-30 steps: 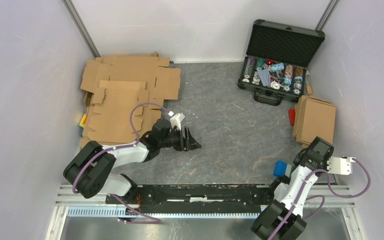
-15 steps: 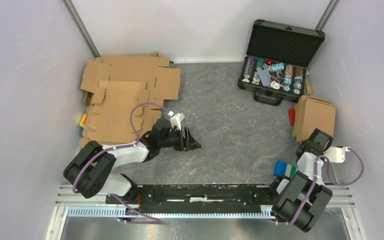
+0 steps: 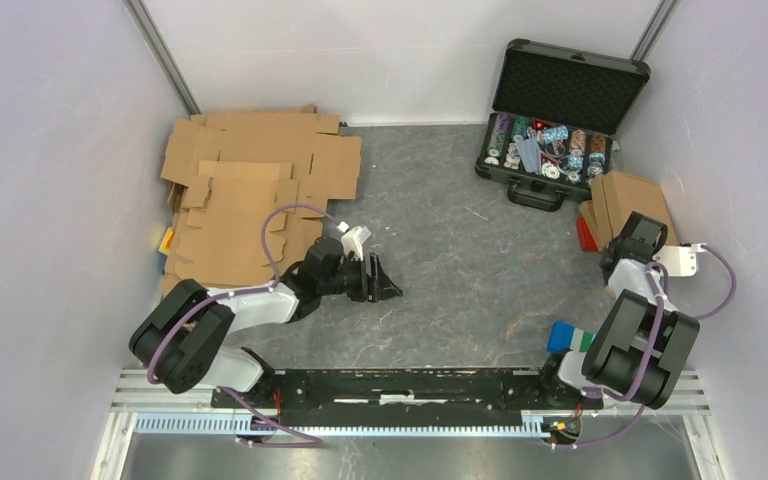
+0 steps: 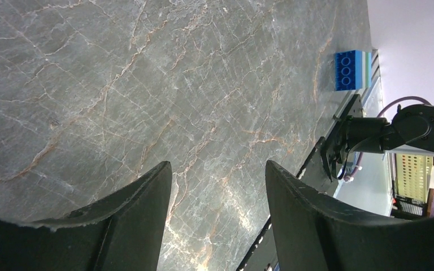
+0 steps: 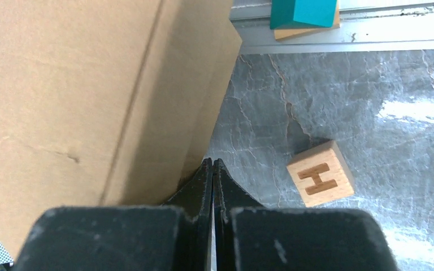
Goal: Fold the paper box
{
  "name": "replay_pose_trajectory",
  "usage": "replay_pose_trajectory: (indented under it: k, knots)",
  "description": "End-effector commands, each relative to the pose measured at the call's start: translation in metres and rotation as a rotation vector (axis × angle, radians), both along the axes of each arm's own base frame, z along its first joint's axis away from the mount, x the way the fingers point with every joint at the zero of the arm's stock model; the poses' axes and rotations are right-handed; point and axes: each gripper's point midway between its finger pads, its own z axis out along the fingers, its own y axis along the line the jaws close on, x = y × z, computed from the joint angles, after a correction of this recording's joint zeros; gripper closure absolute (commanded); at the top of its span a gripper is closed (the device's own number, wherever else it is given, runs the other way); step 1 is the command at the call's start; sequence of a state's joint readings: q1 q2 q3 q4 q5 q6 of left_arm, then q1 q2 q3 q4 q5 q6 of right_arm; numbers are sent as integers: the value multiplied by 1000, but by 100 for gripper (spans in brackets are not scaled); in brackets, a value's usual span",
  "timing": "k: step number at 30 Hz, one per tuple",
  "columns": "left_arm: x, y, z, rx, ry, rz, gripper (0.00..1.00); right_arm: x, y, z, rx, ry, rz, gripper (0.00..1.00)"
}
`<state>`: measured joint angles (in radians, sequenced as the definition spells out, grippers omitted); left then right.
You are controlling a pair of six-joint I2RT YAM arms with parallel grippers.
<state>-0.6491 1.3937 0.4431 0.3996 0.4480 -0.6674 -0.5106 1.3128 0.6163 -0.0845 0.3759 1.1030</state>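
Several flat brown paper box blanks (image 3: 250,195) lie stacked at the back left. My left gripper (image 3: 385,282) hovers low over the bare stone table to their right, open and empty; in the left wrist view the gripper (image 4: 217,166) shows only table between its fingers. A second stack of folded cardboard (image 3: 632,200) sits at the right wall. My right gripper (image 5: 212,164) is shut, empty, its tip at the lower edge of that cardboard (image 5: 79,84), which fills the left of the right wrist view. From above, the right fingertips are hidden by the wrist.
An open black case (image 3: 560,110) of poker chips stands at the back right. A blue and green block (image 3: 565,338) lies by the right arm's base. A wooden H cube (image 5: 320,173) and a teal block (image 5: 305,11) lie near the right gripper.
The right arm has moved back from the near end of the right cardboard stack, pushing the stack, which now sits farther back and looks tipped up. The left arm has not moved.
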Motion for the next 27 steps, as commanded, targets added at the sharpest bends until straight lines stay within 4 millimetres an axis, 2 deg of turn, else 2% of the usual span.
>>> replay_pose_trajectory:
  k: [1, 4, 5, 9, 14, 17, 20, 22, 23, 25, 27]
  knots:
    - [15, -8, 15, -19, -92, -18, 31, 22, -17, 34, -80, -73, -20, 100]
    - [15, -8, 14, -17, -94, -19, 31, 26, -24, 42, -120, -81, -20, 100]
    - [15, -7, 14, -15, -92, -18, 31, 35, -27, 47, -136, -102, 0, 100]
    - [15, -7, 14, -12, -95, -18, 31, 54, -27, 43, -78, -34, 51, 100]
    - [14, -6, 13, -6, -95, -18, 31, 48, -13, 46, -73, -75, 88, 98]
    - [15, -6, 14, -4, -100, -15, 31, 44, 9, 49, -60, -103, 165, 83]
    - [16, -4, 17, -1, -113, -12, 31, 38, 32, 53, -52, -136, 246, 62]
    - [16, -1, 17, 8, -123, -3, 30, 38, 44, 64, -104, -169, 323, 47]
    - [16, 0, 19, 10, -131, 1, 30, 37, 49, 67, -127, -165, 357, 43]
    - [17, 2, 21, 12, -146, 9, 30, 49, 61, 87, -217, -208, 480, 40]
    - [18, 4, 22, 18, -156, 17, 29, 66, 83, 106, -305, -259, 658, 36]
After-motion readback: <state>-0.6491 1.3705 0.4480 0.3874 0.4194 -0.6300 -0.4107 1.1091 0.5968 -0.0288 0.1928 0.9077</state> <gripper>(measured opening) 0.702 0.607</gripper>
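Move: The paper box on the stack by the right wall has its middle about 7 cm ahead of the right hand and 4 cm to its left, roughly at finger height. The red block lies some 15 cm left and 2 cm ahead, lower down; the H cube is about 9 cm back and 9 cm left, on the table. From the left hand, the paper box is roughly 52 cm right and 16 cm ahead. Forward first, with some drift right and up, the right hand goes about 5 cm with fingers still shut, their tips pushing on the near side of the paper box. It then reverses sideways, swinging some 7 cm left while rising and easing slightly back, coming clear of the box as the fingers open past halfway and the hand turns about 20 degrees counter-clockwise. ##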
